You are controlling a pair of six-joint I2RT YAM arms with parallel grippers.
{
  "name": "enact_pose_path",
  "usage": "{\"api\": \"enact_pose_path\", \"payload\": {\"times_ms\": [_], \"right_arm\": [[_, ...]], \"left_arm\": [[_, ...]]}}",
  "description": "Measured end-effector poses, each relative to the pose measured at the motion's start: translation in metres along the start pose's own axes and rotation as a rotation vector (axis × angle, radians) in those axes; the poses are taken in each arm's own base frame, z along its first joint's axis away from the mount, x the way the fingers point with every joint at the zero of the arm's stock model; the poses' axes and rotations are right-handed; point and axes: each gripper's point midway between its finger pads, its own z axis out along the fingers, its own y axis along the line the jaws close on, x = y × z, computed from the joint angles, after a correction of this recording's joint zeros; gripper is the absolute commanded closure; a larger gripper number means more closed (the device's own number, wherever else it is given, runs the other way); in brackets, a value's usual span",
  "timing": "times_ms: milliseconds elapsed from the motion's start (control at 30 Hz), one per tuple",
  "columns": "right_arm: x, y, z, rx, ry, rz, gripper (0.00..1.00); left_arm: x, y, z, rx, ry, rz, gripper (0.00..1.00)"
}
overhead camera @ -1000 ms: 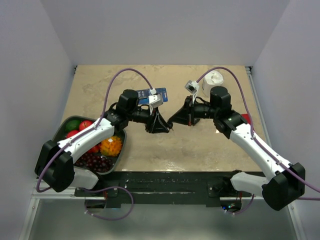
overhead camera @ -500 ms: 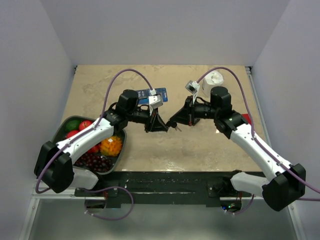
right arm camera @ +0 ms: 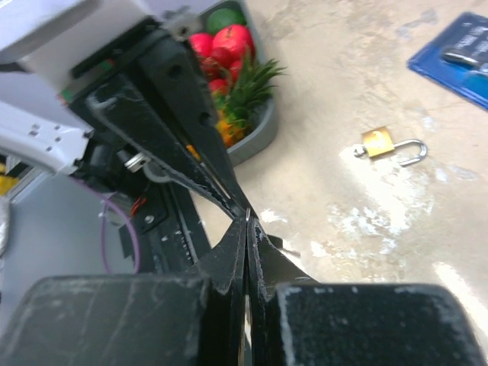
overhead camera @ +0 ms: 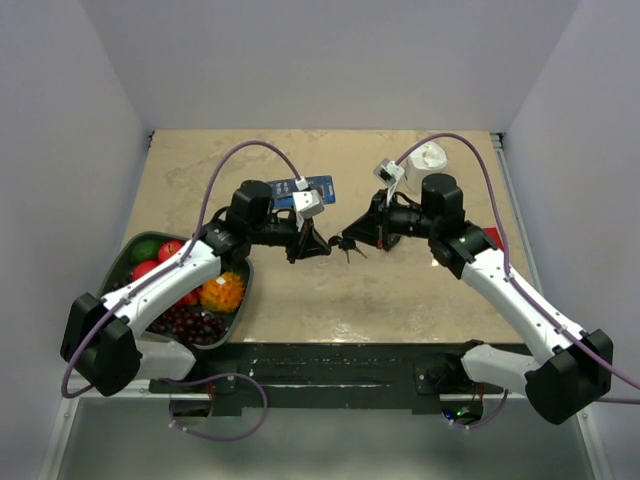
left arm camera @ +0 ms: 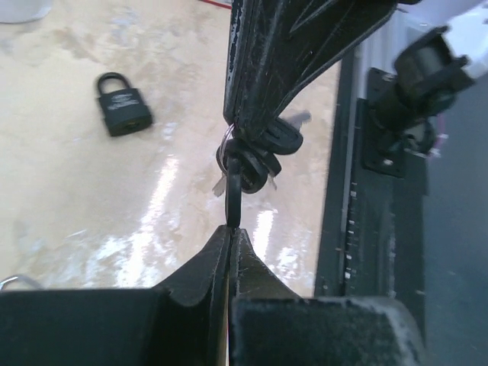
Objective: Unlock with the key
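The key (left arm camera: 258, 152), a small bunch with black heads and silver blades, hangs in the air between my two grippers. My left gripper (left arm camera: 231, 227) is shut on one black head at the bottom of the bunch. The right gripper (right arm camera: 248, 219) is shut on a thin silver part of the same bunch, and its fingers (left arm camera: 274, 69) come down from above in the left wrist view. In the top view the key (overhead camera: 346, 244) spans the short gap between the left gripper (overhead camera: 325, 243) and the right gripper (overhead camera: 356, 237). The black padlock (left arm camera: 122, 105) lies flat on the table, its shackle closed.
A small brass padlock (right arm camera: 385, 145) with an open shackle lies on the table. A grey tray (overhead camera: 243, 300) of fruit stands at the left. A blue card (overhead camera: 318, 186) lies behind the left arm, and a white object (overhead camera: 428, 157) at the back right.
My left gripper has closed on a black head of the key. The two grippers have drawn slightly apart, and the bunch now stretches between them.
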Motion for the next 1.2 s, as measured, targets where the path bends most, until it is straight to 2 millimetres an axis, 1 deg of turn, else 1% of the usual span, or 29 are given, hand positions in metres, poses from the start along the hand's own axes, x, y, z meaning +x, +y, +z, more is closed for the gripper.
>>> {"api": "enact_pose_path", "payload": {"times_ms": [67,100,167,200,233,267,300,367,467,533,667,733,967,1100,1200], "right_arm": [[0.000,-0.006,0.000,0.036,-0.005,0.000,1.00],[-0.001,-0.009,0.000,0.054,-0.008,0.001,0.98],[-0.001,-0.012,0.000,0.073,-0.009,0.006,0.86],[0.000,-0.013,0.000,0.078,-0.010,0.011,0.75],[0.000,-0.014,0.000,0.082,-0.010,0.015,0.69],[0.000,-0.015,0.000,0.090,-0.011,0.024,0.57],[0.000,-0.016,-0.001,0.097,-0.013,0.030,0.51],[-0.001,-0.018,-0.001,0.105,-0.017,0.037,0.46],[-0.002,-0.018,0.000,0.102,-0.022,0.045,0.42],[-0.003,-0.015,0.001,0.083,-0.023,0.053,0.41],[-0.004,-0.011,0.008,0.030,-0.024,0.077,0.41],[-0.002,-0.010,0.013,0.003,-0.022,0.097,0.41],[0.029,-0.012,0.024,-0.077,0.046,0.191,0.40],[0.043,-0.007,0.028,-0.147,0.090,0.220,0.40],[0.053,-0.002,0.028,-0.190,0.128,0.244,0.40]], "left_arm": [[-0.003,0.008,-0.003,-0.077,0.002,0.045,1.00],[-0.004,0.009,-0.004,-0.110,0.001,0.074,1.00],[-0.005,0.010,-0.008,-0.177,0.000,0.133,1.00],[-0.006,0.009,-0.010,-0.208,-0.007,0.172,1.00],[-0.007,0.009,-0.014,-0.247,-0.011,0.212,1.00],[-0.008,0.008,-0.017,-0.269,-0.015,0.240,1.00],[-0.006,0.009,-0.021,-0.298,-0.015,0.266,1.00],[-0.003,0.013,-0.030,-0.358,-0.011,0.319,1.00],[0.001,0.015,-0.033,-0.387,-0.004,0.367,1.00],[0.005,0.013,-0.032,-0.390,0.006,0.403,1.00],[0.010,0.004,-0.025,-0.377,0.027,0.472,1.00],[0.014,-0.001,-0.021,-0.372,0.034,0.511,1.00],[0.023,-0.018,-0.012,-0.368,0.066,0.650,1.00],[0.020,-0.032,-0.004,-0.371,0.077,0.750,1.00],[0.017,-0.034,-0.004,-0.399,0.084,0.803,1.00]]}}
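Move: The keys hang between the hands: roughly 3 cm right, 1 cm ahead and 2 cm above the left hand point, already gripped by their ring tag; about 3 cm below and 1 cm back of the right hand point, and level with it sideways. The brass padlock lies on the table about 7 cm ahead, 6 cm left and 20 cm below the left hand. The black padlock is roughly 6 cm ahead, 10 cm right and 25 cm below the right hand. Right fingers release the keys, then sink some 5 cm; the left keeps hold, rolling 50 degrees and backing. ##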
